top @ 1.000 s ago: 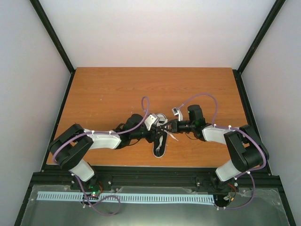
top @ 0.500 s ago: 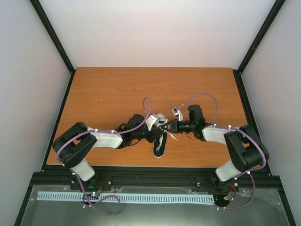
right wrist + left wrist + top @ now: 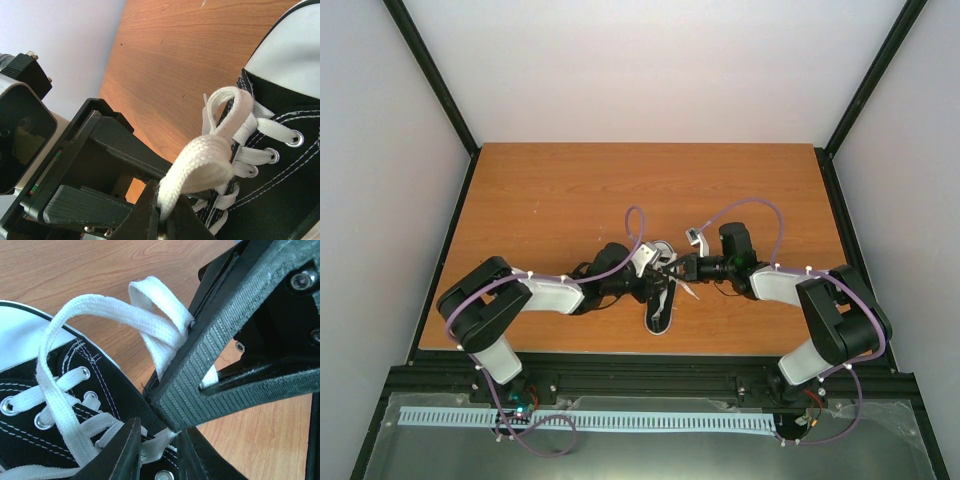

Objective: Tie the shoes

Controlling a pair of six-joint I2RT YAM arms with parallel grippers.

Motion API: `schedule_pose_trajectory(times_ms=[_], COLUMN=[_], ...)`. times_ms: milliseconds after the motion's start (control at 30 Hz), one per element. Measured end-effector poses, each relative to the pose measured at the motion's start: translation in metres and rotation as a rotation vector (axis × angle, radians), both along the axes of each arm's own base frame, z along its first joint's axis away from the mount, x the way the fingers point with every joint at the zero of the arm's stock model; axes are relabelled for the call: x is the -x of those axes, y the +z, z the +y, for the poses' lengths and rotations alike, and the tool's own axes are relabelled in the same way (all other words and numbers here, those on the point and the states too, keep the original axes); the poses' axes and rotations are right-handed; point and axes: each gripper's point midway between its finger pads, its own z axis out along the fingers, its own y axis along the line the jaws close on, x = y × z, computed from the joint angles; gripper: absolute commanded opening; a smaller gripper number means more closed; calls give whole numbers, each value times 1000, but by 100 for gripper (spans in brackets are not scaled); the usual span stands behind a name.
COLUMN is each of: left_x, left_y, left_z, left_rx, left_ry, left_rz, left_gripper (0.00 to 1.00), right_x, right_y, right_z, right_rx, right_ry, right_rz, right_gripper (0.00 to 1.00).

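Note:
The black sneaker [image 3: 659, 300] with white toe cap lies mid-table, toe pointing away. My right gripper [image 3: 674, 270] is shut on a loop of white lace [image 3: 210, 150], pinched between its fingertips [image 3: 167, 220] and held up over the eyelets. In the left wrist view that loop [image 3: 150, 320] runs into the right gripper's ribbed fingers [image 3: 220, 360]. My left gripper [image 3: 156, 452] is open just above the shoe's tongue [image 3: 115, 390]. A short piece of lace [image 3: 152, 447] lies between its jaws and touches the left finger. In the top view the left gripper [image 3: 656, 283] nearly touches the right one.
The wooden table [image 3: 540, 200] is walled by pale panels with black frame posts. The black rail [image 3: 640, 380] with both arm bases runs along the near edge. Purple cables loop over both arms near the shoe.
The left arm's elbow has shifted right and forward, pushing its gripper slightly closer to the shoe. The right arm and the shoe have stayed in place.

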Motion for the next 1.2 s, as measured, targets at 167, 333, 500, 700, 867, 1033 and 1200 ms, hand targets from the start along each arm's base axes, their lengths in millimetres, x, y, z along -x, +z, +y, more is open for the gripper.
schedule_pose_trajectory(times_ms=[167, 333, 500, 700, 867, 1033, 1200], left_x=[-3, -4, -6, -8, -6, 0, -1], left_y=[-1, -1, 1, 20, 49, 55, 61], left_z=[-3, -6, -6, 2, 13, 24, 31], left_rx=[4, 11, 17, 19, 37, -3, -57], left_ry=[0, 0, 20, 64, 99, 106, 91], left_rz=[-4, -3, -5, -19, -35, 18, 104], left_gripper=[21, 1, 1, 1, 1, 1, 1], right_x=[0, -1, -2, -7, -7, -4, 8], right_y=[0, 0, -2, -4, 6, 6, -2], right_z=[0, -1, -2, -13, -30, -48, -59], right_rx=[0, 1, 11, 52, 77, 168, 292], right_ry=[0, -4, -12, -46, -83, -139, -170], right_rz=[0, -1, -3, -24, -68, -130, -221], right_gripper=[3, 3, 30, 70, 81, 81, 76])
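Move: The left hand's barely open fingers already straddle a lace strand, roughly 1 cm to the right of its hand point. The lace loop pinched by the right gripper is about 2 cm ahead, 1 cm right and 2 cm above the left hand; the shoe's toe cap lies some 6 cm ahead, 1 cm left and 5 cm down. From the right hand, that strand is about 2 cm back, 1 cm left and 2 cm below, and a loose lace tail hangs some 5 cm back and 3 cm right. The left hand eases barely a centimetre to its right and shuts its fingers on the lace strand just under the right gripper's tips, then lifts it about 6 cm up off the shoe and swings some 4 cm back to its left, keeping the pinch. Once the left has closed, the right hand opens wide, lets go of the lace loop and draws about 6 cm to its right, away from the shoe, its fingertips tipping down as the wrist turns some 20 degrees. ##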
